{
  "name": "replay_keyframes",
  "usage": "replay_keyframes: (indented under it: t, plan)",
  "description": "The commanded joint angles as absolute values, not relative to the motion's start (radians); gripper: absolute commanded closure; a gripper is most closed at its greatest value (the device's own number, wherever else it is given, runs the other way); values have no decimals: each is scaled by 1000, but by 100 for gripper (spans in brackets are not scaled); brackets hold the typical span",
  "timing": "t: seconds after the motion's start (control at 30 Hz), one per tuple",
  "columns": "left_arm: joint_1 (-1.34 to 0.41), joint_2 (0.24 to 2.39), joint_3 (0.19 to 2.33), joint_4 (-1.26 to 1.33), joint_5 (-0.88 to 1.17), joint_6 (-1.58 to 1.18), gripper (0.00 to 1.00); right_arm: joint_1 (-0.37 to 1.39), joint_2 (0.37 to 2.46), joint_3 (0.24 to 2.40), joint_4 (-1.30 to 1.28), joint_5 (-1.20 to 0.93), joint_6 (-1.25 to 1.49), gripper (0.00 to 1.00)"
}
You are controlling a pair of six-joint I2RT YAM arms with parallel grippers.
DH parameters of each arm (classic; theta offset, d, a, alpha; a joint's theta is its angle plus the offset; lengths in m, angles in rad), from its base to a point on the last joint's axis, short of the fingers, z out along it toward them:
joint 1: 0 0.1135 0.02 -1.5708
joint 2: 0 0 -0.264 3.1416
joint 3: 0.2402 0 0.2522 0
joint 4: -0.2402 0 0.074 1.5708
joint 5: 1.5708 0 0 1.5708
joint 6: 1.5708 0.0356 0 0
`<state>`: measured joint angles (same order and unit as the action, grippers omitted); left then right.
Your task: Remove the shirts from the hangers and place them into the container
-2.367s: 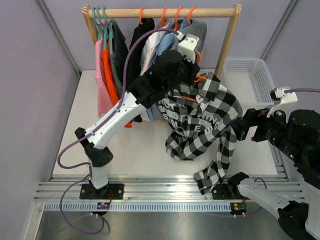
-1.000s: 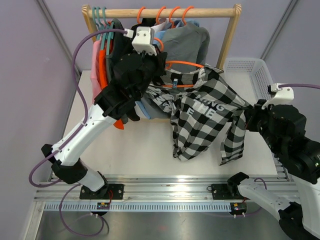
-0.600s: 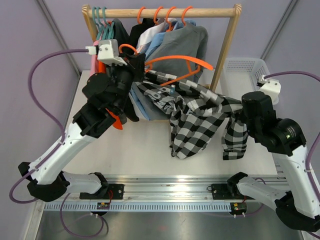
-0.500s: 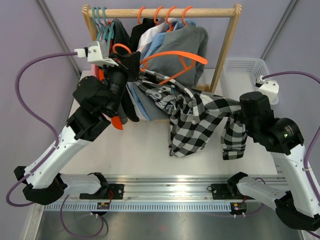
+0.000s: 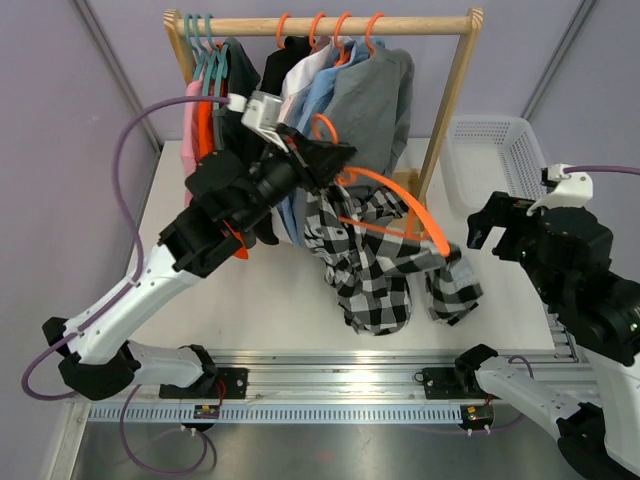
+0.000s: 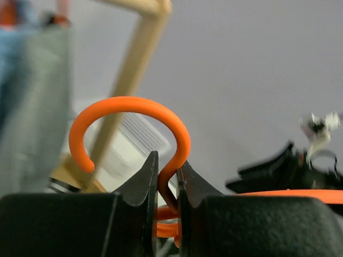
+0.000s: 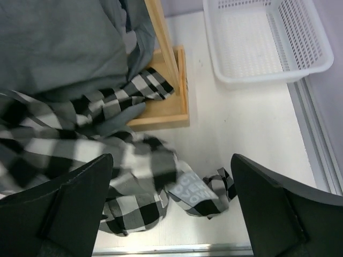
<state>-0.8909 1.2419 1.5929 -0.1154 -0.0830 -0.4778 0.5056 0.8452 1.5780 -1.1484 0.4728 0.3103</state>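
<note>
My left gripper [image 5: 322, 150] [image 6: 167, 161] is shut on the neck of an orange hanger [image 5: 400, 205] just below its hook [image 6: 128, 107]. The black-and-white plaid shirt [image 5: 372, 268] [image 7: 140, 160] hangs bunched under that hanger, its lower part heaped on the table. My right gripper [image 5: 496, 228] [image 7: 171, 158] stands wide open above the shirt's right sleeve, holding nothing. The white latticed container [image 5: 497, 150] [image 7: 268, 45] sits at the back right with nothing in it. Grey [image 5: 372, 95], light blue and white shirts hang on orange hangers on the rail.
The wooden rack [image 5: 320, 24] spans the back; its right post [image 5: 448, 100] and flat base [image 7: 163, 115] stand between the shirts and the container. Pink, orange and dark shirts hang on teal hangers [image 5: 205, 40] at the left. A metal rail [image 5: 330, 365] runs along the near edge.
My right gripper has opened and let go of the plaid sleeve, then drawn back to the right. The shirt has slumped down. My left gripper has swung the hanger rightward and toward the front.
</note>
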Motion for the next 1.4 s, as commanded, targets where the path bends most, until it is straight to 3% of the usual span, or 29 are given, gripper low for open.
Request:
replay_keyframes:
  t: [0.0,0.13,0.3,0.5,0.73,1.07,1.23,1.33,1.37]
  plan:
    - [-939,1272,1527,-23,188,-589,100,500,850,1670,-1108,483,265,1]
    - [-1005,1328,1497,-5,300,-598,100,500,851,1772,-1106,528,249,0]
    - [-1040,1434,1509,-123,282,-476,100,502,859,1893,-1137,528,235,1]
    - [-1051,1555,1572,-245,140,-301,100,502,913,1980,-1241,318,227,1]
    - [-1078,1701,1802,-333,69,-102,100,502,954,1925,-1295,49,256,1]
    - [-1077,1810,2063,-351,80,-43,100,502,953,1867,-1342,11,281,3]
    - [-1066,1833,2103,-348,92,-48,100,500,951,1845,-1339,5,279,14]
    - [-1063,1838,2121,-353,110,-58,100,502,950,1830,-1330,5,279,30]
    - [-1063,1836,2123,-351,118,-60,100,500,948,1819,-1325,5,279,39]
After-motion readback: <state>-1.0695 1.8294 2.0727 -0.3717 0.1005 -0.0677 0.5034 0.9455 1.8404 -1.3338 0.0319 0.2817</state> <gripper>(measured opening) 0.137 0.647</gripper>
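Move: The left hand holds the orange hanger by the neck of its hook. The open right gripper lies about 28 cm to its right, 5 cm back and 14 cm lower. The checkered shirt, half slipped off, is some 9 cm right, 6 back and 28 below. From the right hand, the hanger's free end is about 8 cm left and 4 back, level in height; the grey shirt is 20 ahead and 20 left, the container 31 ahead, 9 right and 33 lower. Still pinching the hanger's neck, the left hand swings it right some 18 cm towards the right gripper, dropping about 23 cm and then rising halfway back, its left side rolling up about 30 degrees. The wide-open right hand rises back out of the way, then comes left and down, turning counter-clockwise, to straddle the hanger's bars; its fingers begin to close but have not plainly gripped. ##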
